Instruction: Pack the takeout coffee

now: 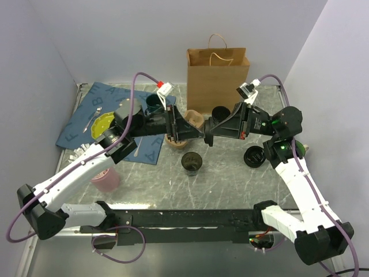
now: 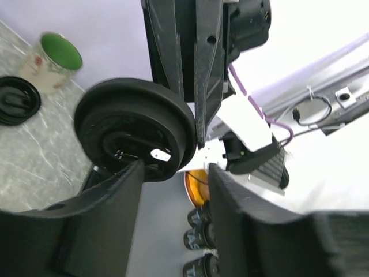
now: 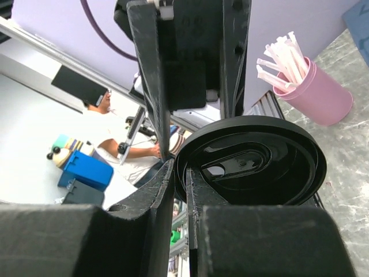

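The takeout coffee cup (image 1: 191, 163), black and without a lid, stands on the table behind the two grippers. Its round black lid (image 3: 253, 158) is held on edge in mid-air, and my right gripper (image 3: 180, 170) is shut on its rim. In the left wrist view the lid (image 2: 135, 130) hangs just beyond my left gripper (image 2: 176, 170). That gripper's jaws stand apart with a gap between them, and the lid's lower edge is at the tip of one finger (image 2: 109, 213). From above, the left gripper (image 1: 196, 133) and the right gripper (image 1: 209, 137) meet tip to tip.
A brown paper bag (image 1: 218, 78) stands upright at the back. A second black lid (image 1: 254, 156) lies on the table at the right. A pink cup of straws (image 1: 105, 179) is front left. A blue mat (image 1: 109, 95) carries a yellow plate (image 1: 104, 123), with a dark green mug (image 1: 154, 104) beside it.
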Tool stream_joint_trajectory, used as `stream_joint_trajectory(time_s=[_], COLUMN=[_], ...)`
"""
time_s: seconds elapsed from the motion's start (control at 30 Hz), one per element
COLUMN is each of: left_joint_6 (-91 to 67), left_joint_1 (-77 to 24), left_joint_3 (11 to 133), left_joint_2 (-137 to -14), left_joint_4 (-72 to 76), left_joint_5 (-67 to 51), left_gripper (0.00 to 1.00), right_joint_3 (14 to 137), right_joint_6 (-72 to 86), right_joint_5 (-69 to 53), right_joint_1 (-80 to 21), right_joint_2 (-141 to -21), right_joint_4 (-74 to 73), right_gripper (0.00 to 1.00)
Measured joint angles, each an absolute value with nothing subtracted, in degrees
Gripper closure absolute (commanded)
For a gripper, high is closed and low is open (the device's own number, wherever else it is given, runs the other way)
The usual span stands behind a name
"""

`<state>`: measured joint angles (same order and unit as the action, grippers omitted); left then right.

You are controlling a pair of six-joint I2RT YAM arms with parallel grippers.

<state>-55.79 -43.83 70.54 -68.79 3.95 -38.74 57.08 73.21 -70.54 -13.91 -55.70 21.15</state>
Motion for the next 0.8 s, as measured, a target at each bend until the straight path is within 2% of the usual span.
stream_joint_trajectory(time_s=[0.1,0.33,0.43,0.47,0.53,0.63,0.67,0.73,0.77,0.8], left_joint_6=[-55.61,-54.65,-54.33,-54.19,-54.06,-53.58,-53.32,-51.48,-50.46,-49.56], left_joint_1=[-44.99,-45.32,-45.30,-45.30,-45.28,-45.21,-45.25,-45.45,-45.45,-45.50], left_joint_3=[70.74,70.91,70.96,71.00,71.00,71.07,71.16,71.96,72.95,74.08], left_joint_2=[-70.08,-70.32,-70.32,-70.28,-70.06,-69.78,-69.78,-69.87,-70.04,-70.24], left_joint_4=[4.03,3.20,2.70,2.76,2.57,1.74,1.34,-2.63,-5.43,-8.19], left_joint_5=[-39.55,-39.53,-39.48,-39.59,-39.68,-39.57,-39.24,-37.65,-36.45,-35.03], left_gripper=[0.52,0.68,0.82,0.89,0.97,0.99,0.99,0.99,0.99,0.99], right_joint_3=[57.10,57.14,57.19,57.19,57.19,57.21,57.34,58.76,59.64,61.32], right_joint_6=[73.06,71.70,70.39,70.17,69.56,68.47,67.77,65.14,63.59,61.41], right_joint_5=[-69.52,-68.10,-66.70,-66.39,-65.63,-64.45,-63.96,-62.92,-62.17,-61.01], right_joint_1=[-14.55,-16.84,-17.58,-17.72,-17.96,-18.17,-18.39,-18.72,-18.72,-18.63], right_joint_2=[-55.88,-56.05,-55.83,-55.77,-55.61,-55.07,-54.92,-54.70,-54.68,-54.68], right_joint_4=[21.12,19.68,18.39,17.91,17.23,15.44,14.41,9.15,6.61,1.91], right_gripper=[0.83,0.83,0.83,0.82,0.77,0.60,0.50,0.41,0.30,0.25])
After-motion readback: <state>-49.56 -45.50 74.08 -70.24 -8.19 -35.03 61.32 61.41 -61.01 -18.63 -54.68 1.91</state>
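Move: The black lid, standing roughly on edge, is pinched at its rim in my right hand; its middle lies about 3 cm ahead of that hand, 1 cm left and 3 cm below. From my open left hand it is some 3 cm ahead, 3 cm right and 3 cm below. Counted from my left hand, the near cup stands 5 cm ahead, level sideways, 25 cm down; the cup carrier 25 cm ahead, 3 cm left, 27 cm down. I hand the lid across: my right hand eases it about 1.5 cm left into my left fingers while the left hand edges 1 cm right and down, then nearly stays in place as it closes almost fully, pinching the rim. Only then do my right fingers spread and let go, and my left hand begins sinking, some 1.5 cm more, carrying the lid. ##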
